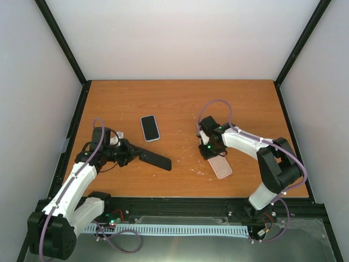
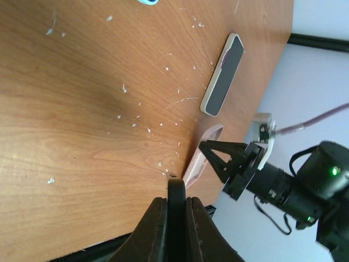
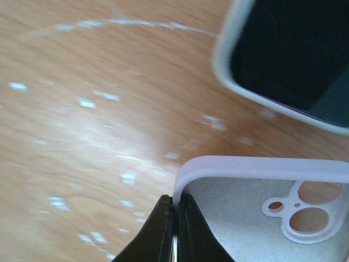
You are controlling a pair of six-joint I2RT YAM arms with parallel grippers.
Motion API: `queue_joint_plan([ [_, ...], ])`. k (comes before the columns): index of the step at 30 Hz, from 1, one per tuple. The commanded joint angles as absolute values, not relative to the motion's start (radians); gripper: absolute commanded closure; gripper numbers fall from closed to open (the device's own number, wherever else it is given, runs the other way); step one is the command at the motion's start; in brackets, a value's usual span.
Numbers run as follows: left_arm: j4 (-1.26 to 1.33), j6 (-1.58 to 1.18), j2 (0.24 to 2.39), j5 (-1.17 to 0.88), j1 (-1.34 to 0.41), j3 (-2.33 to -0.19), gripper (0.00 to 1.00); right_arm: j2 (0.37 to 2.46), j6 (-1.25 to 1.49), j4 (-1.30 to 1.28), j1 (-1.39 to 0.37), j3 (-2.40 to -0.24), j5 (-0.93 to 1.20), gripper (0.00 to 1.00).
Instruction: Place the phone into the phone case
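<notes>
My left gripper (image 1: 135, 154) is shut on one end of a flat black phone (image 1: 156, 160), which sticks out to the right above the table. In the left wrist view the phone (image 2: 175, 188) stands edge-on between the shut jaws of the left gripper (image 2: 175, 203). A pale pink phone case (image 1: 222, 168) lies open side up at centre right. My right gripper (image 1: 210, 151) is shut on the side wall of the case (image 3: 245, 218) near its camera-hole corner, and the jaws of the right gripper (image 3: 175, 201) pinch the rim.
A second phone with a dark screen and a pale rim (image 1: 150, 127) lies flat on the wooden table (image 1: 180, 103) left of centre, well away from the case (image 3: 289, 54). Black frame posts and white walls enclose the table. Pale scuff marks dot the wood.
</notes>
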State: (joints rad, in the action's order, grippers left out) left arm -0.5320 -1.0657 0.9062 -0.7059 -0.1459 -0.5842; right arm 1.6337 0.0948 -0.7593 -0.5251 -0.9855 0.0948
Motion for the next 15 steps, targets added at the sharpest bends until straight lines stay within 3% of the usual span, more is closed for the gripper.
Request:
queue_joint_plan([
  [1,-0.562,-1.224,0.877,-0.738,-0.141,-0.589,1.00,1.638,0.231,-0.663,-0.665,-1.044,0.155,0.97],
  [8,-0.503,-1.321,0.870,-0.824,-0.140,-0.522,1.00,1.771,0.328,-0.614,-0.811,-1.189,0.119,0.96],
  [15,-0.521,-1.356,0.847,-0.798,-0.140,-0.512,1.00,1.746,0.258,-0.582,-0.842,-1.174,0.079,0.62],
])
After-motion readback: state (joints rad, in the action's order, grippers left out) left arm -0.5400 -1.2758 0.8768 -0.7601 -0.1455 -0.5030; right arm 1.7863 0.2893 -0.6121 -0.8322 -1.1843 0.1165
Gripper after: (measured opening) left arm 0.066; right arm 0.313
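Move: My right hand is closed on the far left corner of the pink phone case, whose middle lies about 4 cm back and 6 cm right. The clear table I take that corner to is some 14 cm left, 3 cm lower. A cased phone sits about 12 cm ahead, 1 cm right; the black phone in my left hand is roughly 26 cm left, level, 5 cm higher. From my left hand that clear spot is about 23 cm right, 3 cm ahead, 12 cm lower. I sweep the pink case quickly left with my right hand, about 14 cm towards the phone in my left, rising some 2 cm and swinging the fingertips about 10 degrees leftward. As the sweep dies out I open those fingers and let go of the case's side wall. My left hand keeps its hold on the phone, easing about 2 cm down and 2 cm back while it rolls. ##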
